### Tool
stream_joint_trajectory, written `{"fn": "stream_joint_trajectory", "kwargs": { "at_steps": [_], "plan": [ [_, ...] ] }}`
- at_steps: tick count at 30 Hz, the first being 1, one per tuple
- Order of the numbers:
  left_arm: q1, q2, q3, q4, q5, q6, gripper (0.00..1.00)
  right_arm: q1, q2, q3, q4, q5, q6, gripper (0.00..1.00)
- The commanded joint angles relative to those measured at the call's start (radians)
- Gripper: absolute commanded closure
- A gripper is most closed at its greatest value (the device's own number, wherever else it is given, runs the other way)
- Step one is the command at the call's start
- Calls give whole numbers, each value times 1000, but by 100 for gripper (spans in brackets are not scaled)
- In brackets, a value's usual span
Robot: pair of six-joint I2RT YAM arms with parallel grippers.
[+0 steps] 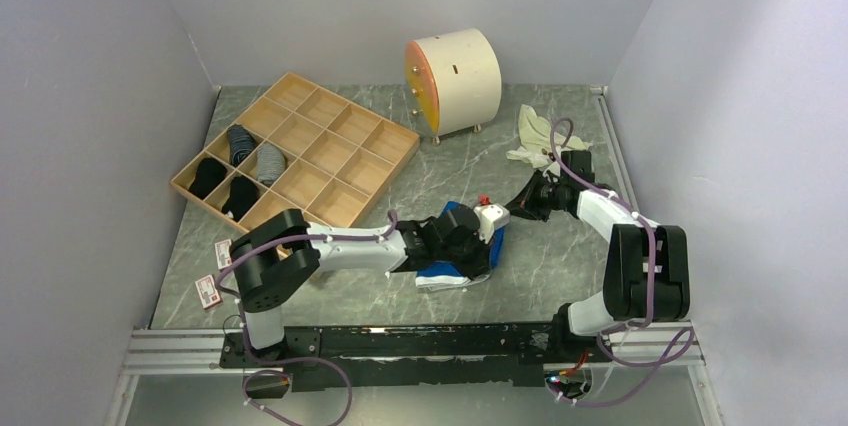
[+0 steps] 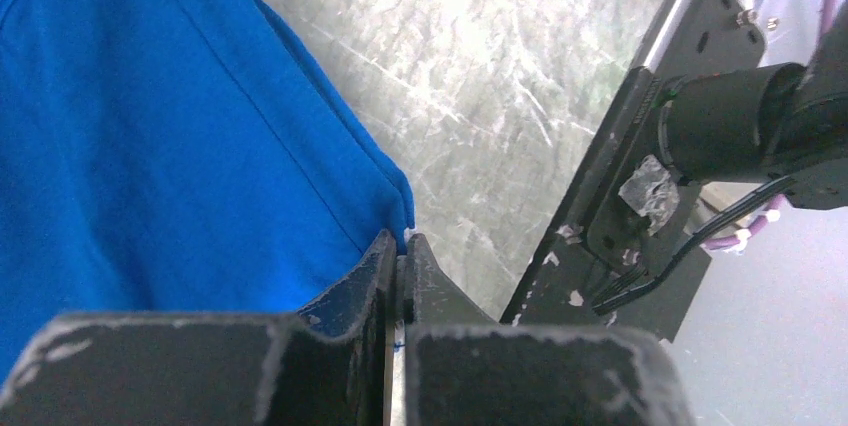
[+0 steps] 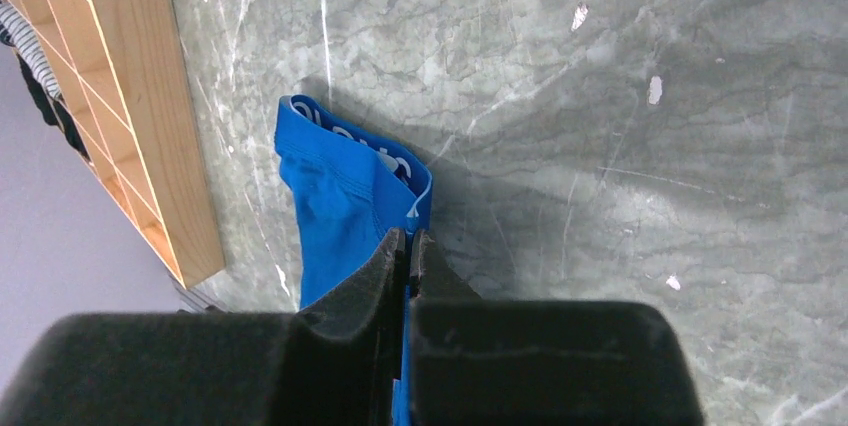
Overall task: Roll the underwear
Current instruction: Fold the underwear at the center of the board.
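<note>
The blue underwear (image 1: 452, 216) lies bunched in the middle of the table, with a white-edged part (image 1: 440, 279) toward the near side. My left gripper (image 1: 483, 261) reaches over it from the left. In the left wrist view the blue cloth (image 2: 150, 126) fills the left side, and the left gripper (image 2: 400, 246) is shut on its edge. My right gripper (image 1: 507, 209) comes in from the right. In the right wrist view the right gripper (image 3: 408, 241) is shut on the underwear (image 3: 340, 186), whose lettered waistband (image 3: 350, 136) is at the far end.
A wooden compartment tray (image 1: 345, 141) with dark and striped socks (image 1: 240, 146) sits at the back left. A round white drum with an orange face (image 1: 455, 81) stands at the back. A white cloth (image 1: 535, 136) lies back right. Paper tags (image 1: 208, 291) lie near left.
</note>
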Motion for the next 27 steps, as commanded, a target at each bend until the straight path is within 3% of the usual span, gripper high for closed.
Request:
{"fn": "stream_joint_trajectory", "kwargs": {
  "at_steps": [1, 5, 13, 27],
  "plan": [
    [0, -47, -44, 116, 63, -66, 95, 11, -37, 57, -48, 41, -8, 100],
    [18, -83, -126, 211, 63, -127, 95, 39, -45, 96, -101, 100, -9, 100],
    [88, -146, -319, 468, 91, -289, 95, 219, -12, 218, -195, 303, 30, 100],
    [188, -226, -557, 648, 126, -441, 95, 391, 145, 408, -273, 457, 81, 100]
  ]
}}
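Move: Each hand already pinches a corner of the underwear's lifted right edge, left hand at the hem, right at the waistband. The still-lying left half is centred about 9 cm left, 6 ahead and 6 below the left hand, and roughly 13 left, 8 back and 4 below the right. From the right hand, the cream cloth lies about 15 ahead and 8 to the right, while the round cabinet stands some 20 ahead and 11 to the left. Keeping their pinch on the two right-hand corners, both grippers carry the raised edge left over the lying half, some 6 to 7 cm with a slight push forward. The right arcs up about 3.5 cm, then begins to sink as its fingers tip steeper; the left stays nearly level, turning almost 30 degrees so its fingers point flatter. ##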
